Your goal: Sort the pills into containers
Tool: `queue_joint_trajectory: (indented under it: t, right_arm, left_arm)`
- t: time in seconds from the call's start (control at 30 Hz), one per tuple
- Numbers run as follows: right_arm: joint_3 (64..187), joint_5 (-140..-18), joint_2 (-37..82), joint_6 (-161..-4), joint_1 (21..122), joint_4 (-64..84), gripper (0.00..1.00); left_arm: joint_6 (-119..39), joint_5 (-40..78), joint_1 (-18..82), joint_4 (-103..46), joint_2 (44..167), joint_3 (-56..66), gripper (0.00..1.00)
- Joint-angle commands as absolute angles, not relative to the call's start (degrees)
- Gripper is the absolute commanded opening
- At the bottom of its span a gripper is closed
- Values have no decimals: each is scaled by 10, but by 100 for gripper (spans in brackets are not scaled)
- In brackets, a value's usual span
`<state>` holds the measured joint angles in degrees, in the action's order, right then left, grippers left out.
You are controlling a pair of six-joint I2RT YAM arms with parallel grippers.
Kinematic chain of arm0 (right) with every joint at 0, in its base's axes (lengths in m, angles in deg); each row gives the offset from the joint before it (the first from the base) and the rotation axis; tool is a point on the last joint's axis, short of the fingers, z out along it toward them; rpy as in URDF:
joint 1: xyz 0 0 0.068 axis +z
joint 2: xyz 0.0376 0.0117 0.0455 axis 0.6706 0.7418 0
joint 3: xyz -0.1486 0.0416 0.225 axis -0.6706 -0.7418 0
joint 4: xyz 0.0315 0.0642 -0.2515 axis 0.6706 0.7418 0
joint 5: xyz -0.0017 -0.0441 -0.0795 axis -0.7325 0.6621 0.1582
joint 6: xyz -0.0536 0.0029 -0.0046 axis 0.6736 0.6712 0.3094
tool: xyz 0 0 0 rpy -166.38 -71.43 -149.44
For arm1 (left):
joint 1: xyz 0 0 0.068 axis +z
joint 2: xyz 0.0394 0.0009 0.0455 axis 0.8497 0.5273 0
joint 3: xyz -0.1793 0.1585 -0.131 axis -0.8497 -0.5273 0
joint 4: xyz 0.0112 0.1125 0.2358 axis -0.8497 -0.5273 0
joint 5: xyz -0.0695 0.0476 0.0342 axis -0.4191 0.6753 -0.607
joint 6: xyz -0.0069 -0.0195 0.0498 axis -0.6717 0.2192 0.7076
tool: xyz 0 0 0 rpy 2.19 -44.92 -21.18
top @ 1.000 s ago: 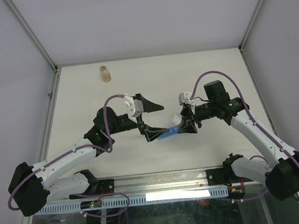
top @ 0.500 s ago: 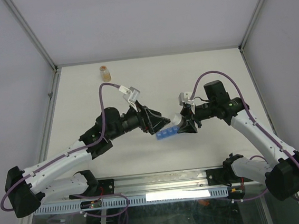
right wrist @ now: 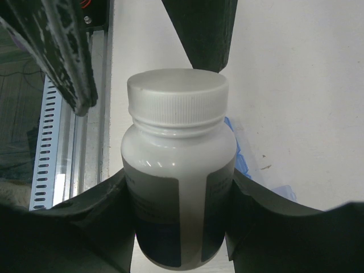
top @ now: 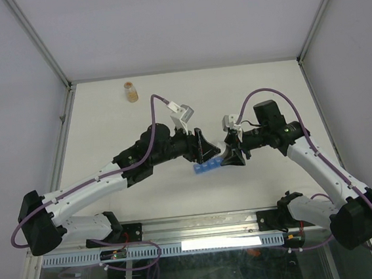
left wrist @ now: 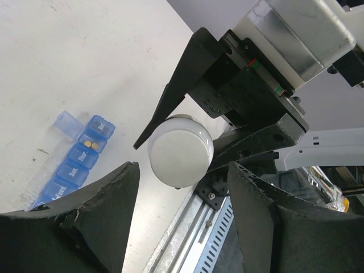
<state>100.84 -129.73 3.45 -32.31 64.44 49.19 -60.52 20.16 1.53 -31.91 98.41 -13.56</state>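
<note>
My right gripper [top: 230, 156] is shut on a white bottle [right wrist: 179, 187] with a white ribbed cap [right wrist: 177, 96], held tilted above the table. My left gripper [left wrist: 183, 170] faces that cap [left wrist: 181, 151] end-on; its open jaws stand either side of the cap with a gap on each side. The containers [top: 206, 168], a translucent-blue strip, lie on the table just below the bottle. In the left wrist view the containers [left wrist: 77, 162] show one lid flipped open and two small tan pills [left wrist: 90, 145] in a compartment. The bottle hides most of the strip in the right wrist view.
A small amber bottle [top: 129, 91] stands far back left on the white table [top: 254, 93]. A metal rail [top: 201, 225] runs along the near edge between the arm bases. Frame posts border the table's sides.
My left arm has swung right toward the held bottle, and its jaws have narrowed from wide open to close around the cap. The right arm and bottle have stayed put.
</note>
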Motion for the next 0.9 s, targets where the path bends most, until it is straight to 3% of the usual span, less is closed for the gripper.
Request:
queue_joint_trajectory:
  t: [0.0, 0.57, 0.87]
  right_arm:
    - [1023, -1309, 31, -324, 643, 468, 0]
    - [1024, -1311, 29, -324, 644, 470, 0]
    - [1025, -1315, 26, -323, 645, 470, 0]
  left_arm:
    - [-587, 173, 11, -315, 992, -101, 62]
    - [-553, 120, 12, -313, 1017, -87, 34]
    - [-301, -136, 36, -279, 1037, -100, 30]
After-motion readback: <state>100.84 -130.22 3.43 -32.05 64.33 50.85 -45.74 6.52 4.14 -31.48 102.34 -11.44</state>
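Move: The bottle's white cap is almost at the left hand, about 2 cm right of its open fingers' midpoint and 1 cm below, level fore and aft; the bottle body, in the right hand, lies some 6 cm right and 3 cm below. From the right hand the cap is roughly 4 cm left and 3 cm up. On the table, the blue pill box is about 5 cm ahead of the left hand, 22 cm below it. The bottle's cap gets pinched between the left fingers, which ease about 1 cm right and nearly as much down onto it while closing from well open until they stop on its rim and squeeze. The left wrist then rolls some 15 degrees clockwise, as seen looking along its fingers at the cap, still turning at the end; the right hand keeps its grip on the bottle and barely gives. ##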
